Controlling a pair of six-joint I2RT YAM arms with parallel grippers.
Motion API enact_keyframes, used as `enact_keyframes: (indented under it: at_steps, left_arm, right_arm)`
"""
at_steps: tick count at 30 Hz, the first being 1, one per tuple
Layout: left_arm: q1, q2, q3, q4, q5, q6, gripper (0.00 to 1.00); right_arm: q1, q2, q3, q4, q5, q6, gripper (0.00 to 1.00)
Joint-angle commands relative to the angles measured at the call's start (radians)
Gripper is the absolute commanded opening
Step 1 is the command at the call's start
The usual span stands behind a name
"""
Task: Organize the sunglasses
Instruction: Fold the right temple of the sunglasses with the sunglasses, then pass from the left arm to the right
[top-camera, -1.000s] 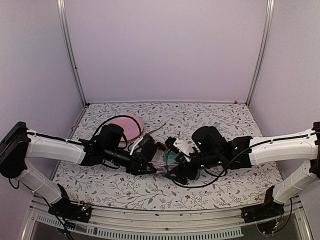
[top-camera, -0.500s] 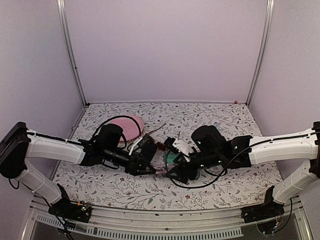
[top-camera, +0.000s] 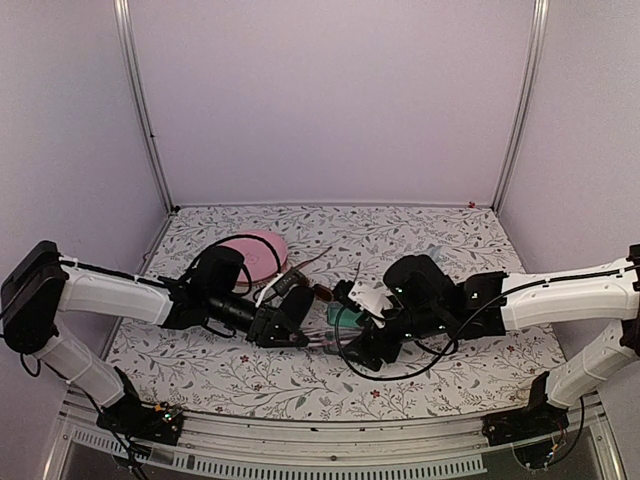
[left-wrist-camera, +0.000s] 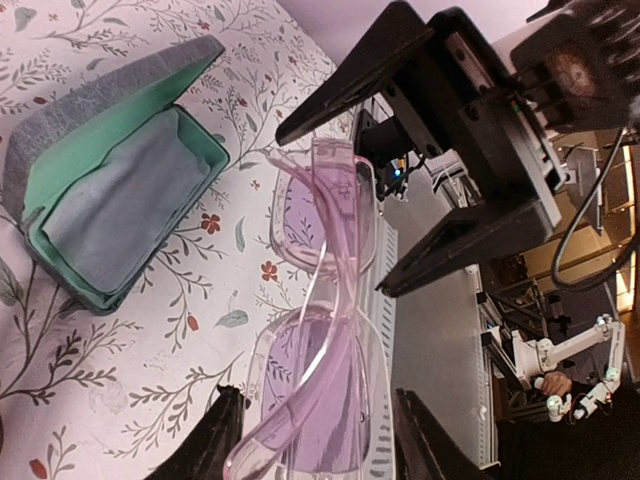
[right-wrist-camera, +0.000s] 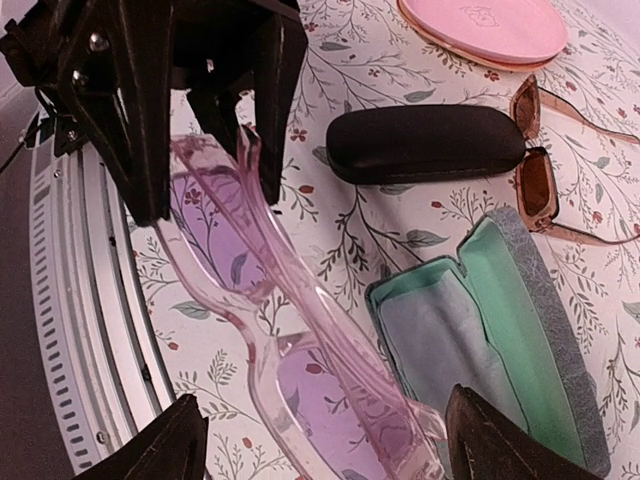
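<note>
A pale pink, near-transparent pair of sunglasses (top-camera: 326, 340) hangs just above the table between my two grippers. My left gripper (left-wrist-camera: 322, 445) is shut on one lens end of the pale sunglasses (left-wrist-camera: 325, 330). My right gripper (right-wrist-camera: 330, 450) stands open around the other end of the pair (right-wrist-camera: 290, 340), both fingers apart from the frame. The reddish-brown sunglasses (right-wrist-camera: 540, 170) with dark lenses lie unfolded on the table behind, next to the open grey case (right-wrist-camera: 480, 340).
The grey case (left-wrist-camera: 120, 210) with green lining and a cloth inside lies open right beside the held pair. A shut black oblong case (right-wrist-camera: 425, 143) lies to the left of it. A round pink case (top-camera: 255, 252) sits further back left. The table's metal front edge (right-wrist-camera: 70, 300) is close.
My right gripper's jaws narrowed a little around the pale sunglasses. Both arms have hardly moved, and the left grip is unchanged.
</note>
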Motion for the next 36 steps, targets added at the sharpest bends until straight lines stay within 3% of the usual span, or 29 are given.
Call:
enact_keyframes:
  at_steps: [1,14,36]
  left_arm:
    - [0.021,0.019,0.009,0.024,0.089,-0.016,0.09]
    - [0.054,0.041,0.035,-0.078,0.147,0.015,0.07]
    - [0.058,0.126,0.049,-0.105,0.231,0.010,0.03]
  right_arm:
    - [0.003,-0.029,-0.035,-0.052,0.046,-0.018,0.82]
    - [0.005,-0.041,-0.021,-0.077,0.047,-0.072,0.56]
    - [0.006,0.007,0.031,-0.134,0.016,-0.166,0.30]
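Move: The right hinge end of the clear pink sunglasses, with its temple already lying across the frame, is about 2 cm ahead of the right hand and 2 cm to its right, level with it between the spread fingers. The open green case lies roughly 8 cm ahead of that hand, 1 cm right and 12 cm below; the black case some 13 cm ahead, 13 cm left and equally low. From the left hand, which already holds the other end, the hinge is about 14 cm right, 2 cm back and 4 cm lower. Down and to its right, about 2 cm each way, the right hand slips outward along the sunglasses in the first third, then nearly stays in place, turning a little while its wide-open fingers keep closing to about a third around the right hinge end. The left hand keeps its grip, sinking about 2 cm, easing back and rolling some 10 degrees. ##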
